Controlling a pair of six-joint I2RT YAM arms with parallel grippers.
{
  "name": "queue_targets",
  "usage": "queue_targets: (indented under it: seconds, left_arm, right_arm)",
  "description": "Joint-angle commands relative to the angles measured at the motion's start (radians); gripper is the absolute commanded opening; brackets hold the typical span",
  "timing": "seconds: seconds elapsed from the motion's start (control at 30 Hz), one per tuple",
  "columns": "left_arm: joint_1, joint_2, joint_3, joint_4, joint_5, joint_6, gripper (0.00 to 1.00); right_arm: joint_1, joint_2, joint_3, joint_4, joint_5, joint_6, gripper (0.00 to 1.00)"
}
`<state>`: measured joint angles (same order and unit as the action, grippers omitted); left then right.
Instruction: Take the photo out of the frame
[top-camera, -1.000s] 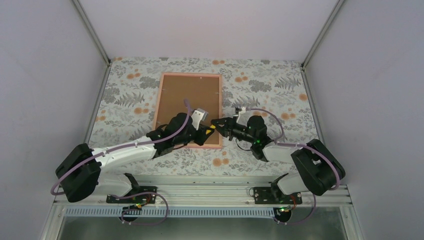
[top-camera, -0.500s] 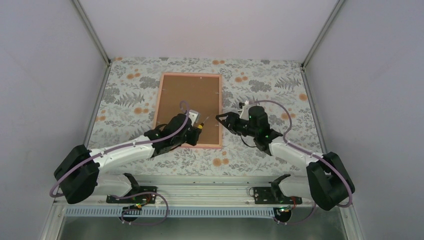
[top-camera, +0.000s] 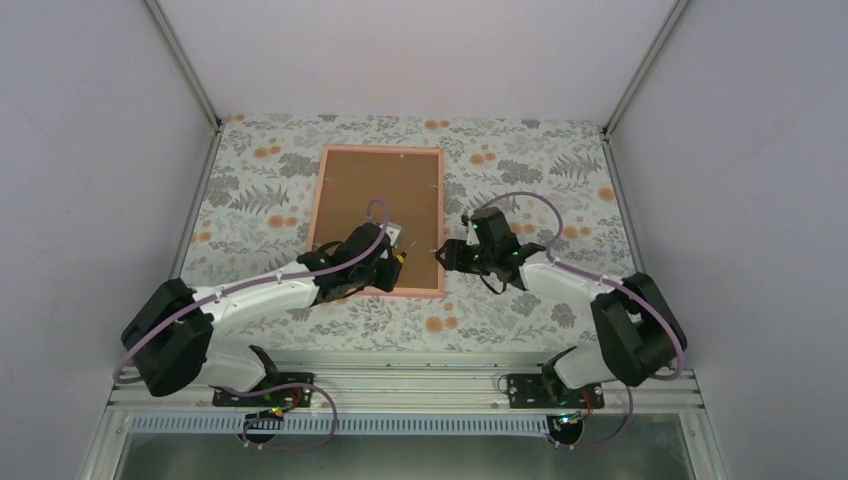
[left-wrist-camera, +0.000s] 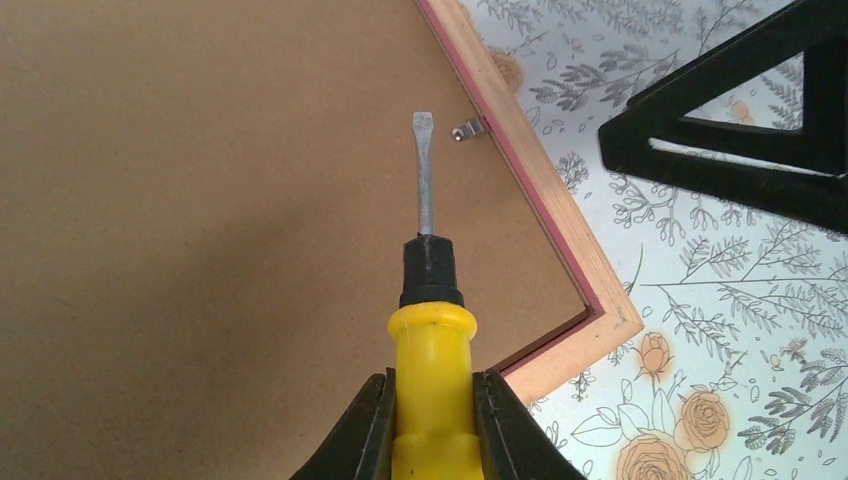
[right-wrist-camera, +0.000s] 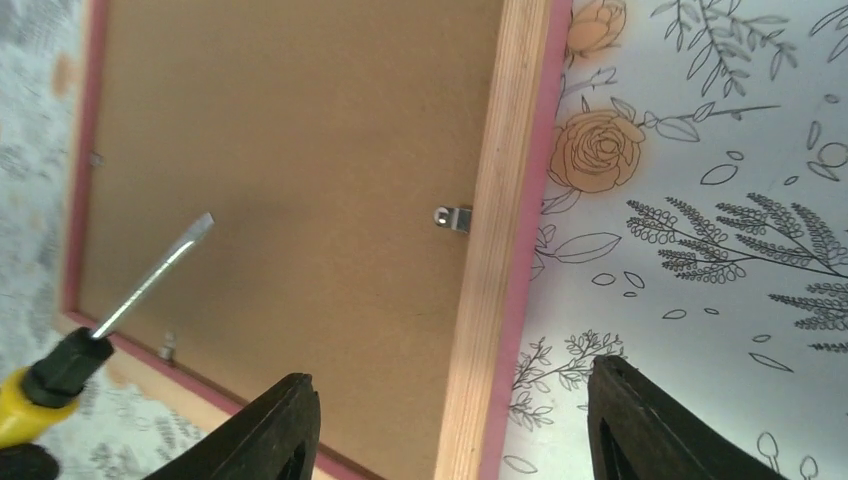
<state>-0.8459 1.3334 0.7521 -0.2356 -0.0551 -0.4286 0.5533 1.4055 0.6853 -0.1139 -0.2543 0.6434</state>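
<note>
The frame (top-camera: 375, 150) lies face down on the floral cloth, its brown backing board (top-camera: 380, 195) facing up. The photo is hidden under that board. My left gripper (left-wrist-camera: 432, 385) is shut on the yellow handle of a flat-blade screwdriver (left-wrist-camera: 425, 180), whose tip hangs over the board near a metal clip (left-wrist-camera: 468, 128) on the right rail. My right gripper (right-wrist-camera: 450, 400) is open and holds nothing. Its fingers (right-wrist-camera: 270, 430) straddle the frame's right rail (right-wrist-camera: 505, 200), close to the same clip (right-wrist-camera: 453, 217). From above, both grippers sit at the frame's near right corner (top-camera: 438, 290).
More small clips (right-wrist-camera: 168, 347) sit along the frame's other rails. The floral cloth (top-camera: 520, 170) covers the table, with white walls on three sides. The two arms lie close together over the frame's near end.
My right gripper was shut beside the screwdriver at the left gripper. It has opened and moved over the frame's right rail. The left gripper, still holding the screwdriver, has shifted slightly over the board.
</note>
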Motion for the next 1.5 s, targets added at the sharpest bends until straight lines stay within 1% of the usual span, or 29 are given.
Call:
queue_targets:
  seconds: [0.0, 0.27, 0.43, 0.6, 0.67, 0.83, 0.97, 1.1, 1.23, 1.37, 1.43, 1.47]
  left_arm:
    - [0.013, 0.049, 0.043, -0.024, 0.047, -0.012, 0.02]
    - [0.033, 0.074, 0.035, 0.0, 0.096, -0.023, 0.02]
    - [0.048, 0.093, 0.034, 0.0, 0.12, -0.032, 0.02]
    - [0.053, 0.097, 0.024, 0.005, 0.133, -0.035, 0.02]
    - [0.054, 0.097, 0.02, 0.007, 0.137, -0.037, 0.02]
    - [0.056, 0.095, 0.012, 0.015, 0.159, -0.041, 0.02]
    - [0.056, 0.084, 0.002, 0.019, 0.172, -0.043, 0.02]
    - [0.056, 0.074, -0.014, 0.034, 0.195, -0.044, 0.02]
    - [0.056, 0.081, -0.025, 0.06, 0.228, -0.045, 0.02]
    - [0.056, 0.106, -0.028, 0.088, 0.262, -0.056, 0.02]
    - [0.056, 0.116, -0.027, 0.102, 0.268, -0.061, 0.02]
    - [0.056, 0.123, -0.024, 0.107, 0.268, -0.065, 0.02]
  right_arm:
    - [0.027, 0.079, 0.058, -0.032, 0.071, -0.089, 0.58]
    - [0.051, 0.184, 0.097, -0.008, 0.099, -0.108, 0.56]
    - [0.065, 0.226, 0.112, -0.005, 0.107, -0.122, 0.51]
    - [0.081, 0.251, 0.129, -0.016, 0.135, -0.129, 0.42]
    - [0.087, 0.29, 0.133, -0.02, 0.148, -0.132, 0.4]
    - [0.089, 0.322, 0.142, -0.03, 0.166, -0.151, 0.26]
    - [0.092, 0.321, 0.141, -0.043, 0.167, -0.179, 0.16]
    - [0.095, 0.293, 0.123, -0.032, 0.142, -0.214, 0.09]
    - [0.097, 0.269, 0.112, -0.019, 0.123, -0.246, 0.07]
    - [0.1, 0.266, 0.106, -0.007, 0.1, -0.258, 0.09]
    - [0.102, 0.266, 0.101, 0.004, 0.086, -0.257, 0.12]
    - [0.104, 0.266, 0.1, 0.003, 0.086, -0.255, 0.16]
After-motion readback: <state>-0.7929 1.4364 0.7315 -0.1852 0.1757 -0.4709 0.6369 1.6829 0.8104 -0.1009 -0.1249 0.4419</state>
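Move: Right side bar of the frame lies about 6 cm below the right hand, some 2 cm to its left and 1 cm ahead. The metal clip inside that bar sits 3 cm ahead of this hand and 3 cm to its left; the near right corner is 7 cm back and 1 cm left. From the left hand, already holding the yellow screwdriver, the clip is about 3 cm ahead, 7 cm right and 8 cm below. Sinking about 5.5 cm with a smaller drift left and forward, the right hand brings its open fingers down astride the frame's right side bar, just behind the clip, and closes to pinch it, turning slightly counter-clockwise. The left hand keeps its grip on the screwdriver, lowers it some 3.5 cm over the backing board and tips it about 10 degrees steeper, easing a little back and right at the end. ##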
